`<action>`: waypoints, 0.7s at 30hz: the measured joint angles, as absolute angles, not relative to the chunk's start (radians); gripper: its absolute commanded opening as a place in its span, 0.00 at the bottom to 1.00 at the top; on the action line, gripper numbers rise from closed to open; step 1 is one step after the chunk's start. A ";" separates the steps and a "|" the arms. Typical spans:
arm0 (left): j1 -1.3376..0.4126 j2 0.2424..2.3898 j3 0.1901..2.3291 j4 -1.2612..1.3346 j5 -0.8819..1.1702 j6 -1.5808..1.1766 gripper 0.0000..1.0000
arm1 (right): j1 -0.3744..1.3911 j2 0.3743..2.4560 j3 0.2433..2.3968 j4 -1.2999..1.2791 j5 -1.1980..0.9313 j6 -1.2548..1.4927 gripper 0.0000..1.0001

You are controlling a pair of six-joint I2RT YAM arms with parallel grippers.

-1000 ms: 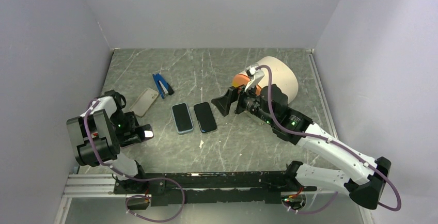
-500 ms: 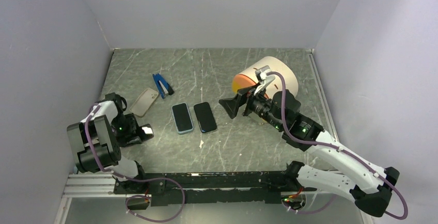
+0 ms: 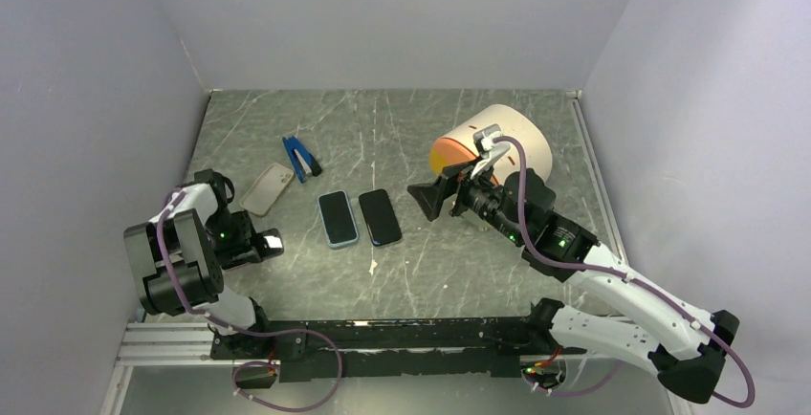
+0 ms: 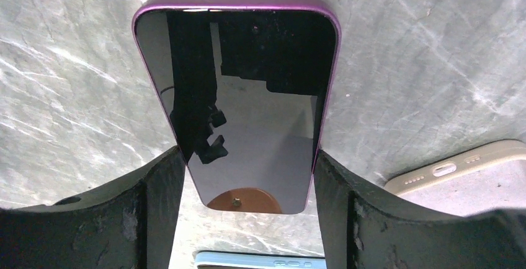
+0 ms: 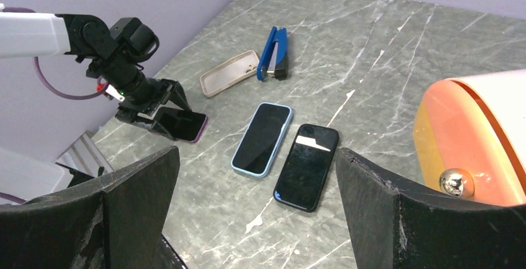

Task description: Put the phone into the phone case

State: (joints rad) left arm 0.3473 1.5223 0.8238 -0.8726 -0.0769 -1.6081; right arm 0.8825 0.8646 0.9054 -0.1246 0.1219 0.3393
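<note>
A dark-screened phone with a purple rim (image 4: 248,83) lies at the left of the table (image 3: 271,243). My left gripper (image 4: 248,153) reaches over its near end, and both fingers press against its long edges. The empty beige phone case (image 3: 267,188) lies just beyond it, hollow side up, and shows at the right in the left wrist view (image 4: 459,173). My right gripper (image 3: 426,195) hovers wide open above the table's middle right with nothing between its fingers (image 5: 255,152).
A phone in a light-blue case (image 3: 338,218) and a black phone (image 3: 380,216) lie side by side mid-table. A blue stapler (image 3: 300,157) sits behind the beige case. A cream and orange cylinder (image 3: 497,142) lies behind the right arm. Walls enclose three sides.
My left gripper's fingers have closed in onto the purple-rimmed phone's sides. The right arm drew back a little to the right early on and then held still.
</note>
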 measured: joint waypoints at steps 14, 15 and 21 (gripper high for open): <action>0.346 1.579 1.006 -0.930 -0.163 -1.272 0.30 | 0.883 0.863 0.898 -0.118 0.123 0.340 0.99; 0.345 1.579 1.013 -0.917 -0.161 -1.228 0.29 | 0.883 0.862 0.894 -0.115 0.123 0.340 0.99; 0.326 1.531 1.014 -0.811 -0.113 -0.937 0.20 | 0.883 0.847 0.868 -0.112 0.123 0.344 0.99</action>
State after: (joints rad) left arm 0.3256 1.5311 1.0142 -0.8112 -0.1131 -0.9375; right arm 0.8825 0.8474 0.8677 -0.1120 0.1226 0.3439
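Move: The left hand already grips the purple phone on the table; the beige case it is meant for lies about 16 cm ahead and some 4 cm to the right, level with the hand. The stapler is roughly 25 cm ahead and 13 cm right, the blue-cased phone about 8 cm ahead and 21 cm right. From the idle right hand the beige case is around 16 cm ahead, 39 cm left and 31 cm below. Keeping its pinch on the phone's two long edges, the left hand lifts the phone clear of the table, travelling about 5 cm forward towards the beige case and rising some 4 cm, with a smaller drift left on the way. The wrist meanwhile swings the phone clockwise by about 40 degrees, faster towards the end. ##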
